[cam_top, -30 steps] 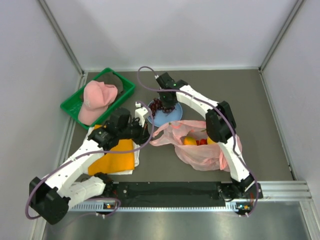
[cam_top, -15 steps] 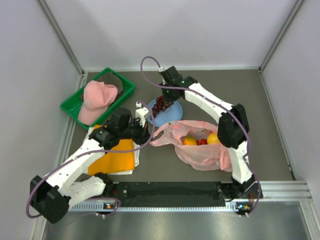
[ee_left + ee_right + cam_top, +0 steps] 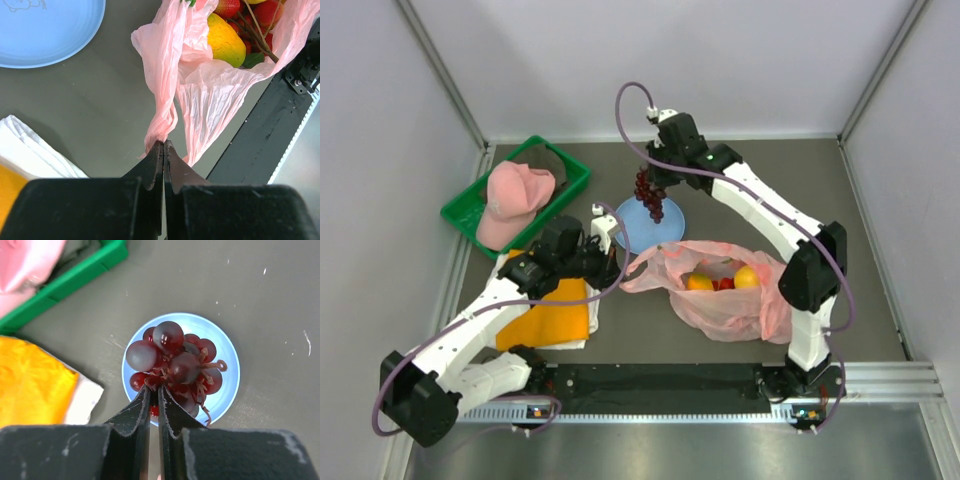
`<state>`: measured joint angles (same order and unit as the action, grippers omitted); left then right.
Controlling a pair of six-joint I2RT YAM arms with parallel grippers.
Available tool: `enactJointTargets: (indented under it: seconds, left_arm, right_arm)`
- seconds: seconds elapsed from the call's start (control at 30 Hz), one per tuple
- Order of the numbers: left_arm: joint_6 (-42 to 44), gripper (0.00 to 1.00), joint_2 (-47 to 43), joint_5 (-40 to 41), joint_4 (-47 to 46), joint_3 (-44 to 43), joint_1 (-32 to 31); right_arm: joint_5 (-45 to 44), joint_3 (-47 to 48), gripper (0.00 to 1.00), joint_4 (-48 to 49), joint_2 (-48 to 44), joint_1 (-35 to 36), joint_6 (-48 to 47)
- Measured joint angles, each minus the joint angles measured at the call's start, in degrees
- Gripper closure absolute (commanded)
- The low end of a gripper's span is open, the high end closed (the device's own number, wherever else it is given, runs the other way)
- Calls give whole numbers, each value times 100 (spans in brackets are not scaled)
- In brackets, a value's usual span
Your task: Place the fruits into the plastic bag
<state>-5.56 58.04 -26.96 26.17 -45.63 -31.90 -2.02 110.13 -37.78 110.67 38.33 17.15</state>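
A bunch of dark red grapes (image 3: 649, 195) hangs above the light blue plate (image 3: 667, 230), lifted off it. My right gripper (image 3: 657, 178) is shut on its stem; in the right wrist view the grapes (image 3: 175, 362) sit at the tips of the right gripper (image 3: 154, 390), over the plate (image 3: 226, 385). The pink plastic bag (image 3: 720, 305) lies in front of the plate, mouth open. It holds an orange-yellow mango (image 3: 699, 282), a lemon (image 3: 747, 276) and red fruits (image 3: 724, 284). My left gripper (image 3: 163, 145) is shut on the bag's gathered edge (image 3: 162, 115), left of the mango (image 3: 225, 42).
A green basket (image 3: 468, 212) holding a pink cap (image 3: 515, 200) stands at the back left. A folded orange cloth (image 3: 555, 310) on white cloth lies under my left arm. A black rail (image 3: 660, 385) runs along the near edge.
My right gripper has risen with the grapes, lifting them off the plate and a little toward the back. The left gripper and the bag have stayed put.
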Motion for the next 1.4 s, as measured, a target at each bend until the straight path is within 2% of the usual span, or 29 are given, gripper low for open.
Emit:
enactJointTargets:
  seconds: [0.6, 1.07, 1.4]
  left_arm:
    - [0, 100, 63, 42, 0, 0, 0]
    - [-50, 100, 514, -48, 4, -68, 0]
    - [-251, 100, 975, 11, -2, -603, 0]
  right_arm:
    - [-76, -151, 100, 243, -824, 0, 7]
    - [-184, -852, 100, 442, -2581, 0, -31]
    - [-146, -2190, 100, 382, -4249, 0, -44]
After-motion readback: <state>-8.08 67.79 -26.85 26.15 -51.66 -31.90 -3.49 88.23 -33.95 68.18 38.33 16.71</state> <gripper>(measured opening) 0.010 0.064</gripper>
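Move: The grapes already hang from the right fingers, some 20 cm above the blue plate, whose middle lies about 2 cm back of that hand and level sideways. The plastic bag they are meant for is about 19 cm back, 17 cm to the right and 17 cm lower; the mango inside it lies some 17 cm back and 12 cm right. From the left hand, gripping one edge of it, the bag's middle is about 22 cm right, 1 cm ahead and 10 cm down. Keeping its pinch on the grapes, the right hand first climbs clear of the plate, then sweeps back and right towards the space above the bag, ending about 17 cm higher, 13 cm back and 11 cm right while its fingers tip up some 25 degrees. The left keeps hold of the bag edge, dips about 2 cm, comes most of the way up again and eases 2 to 3 cm forward and right. ##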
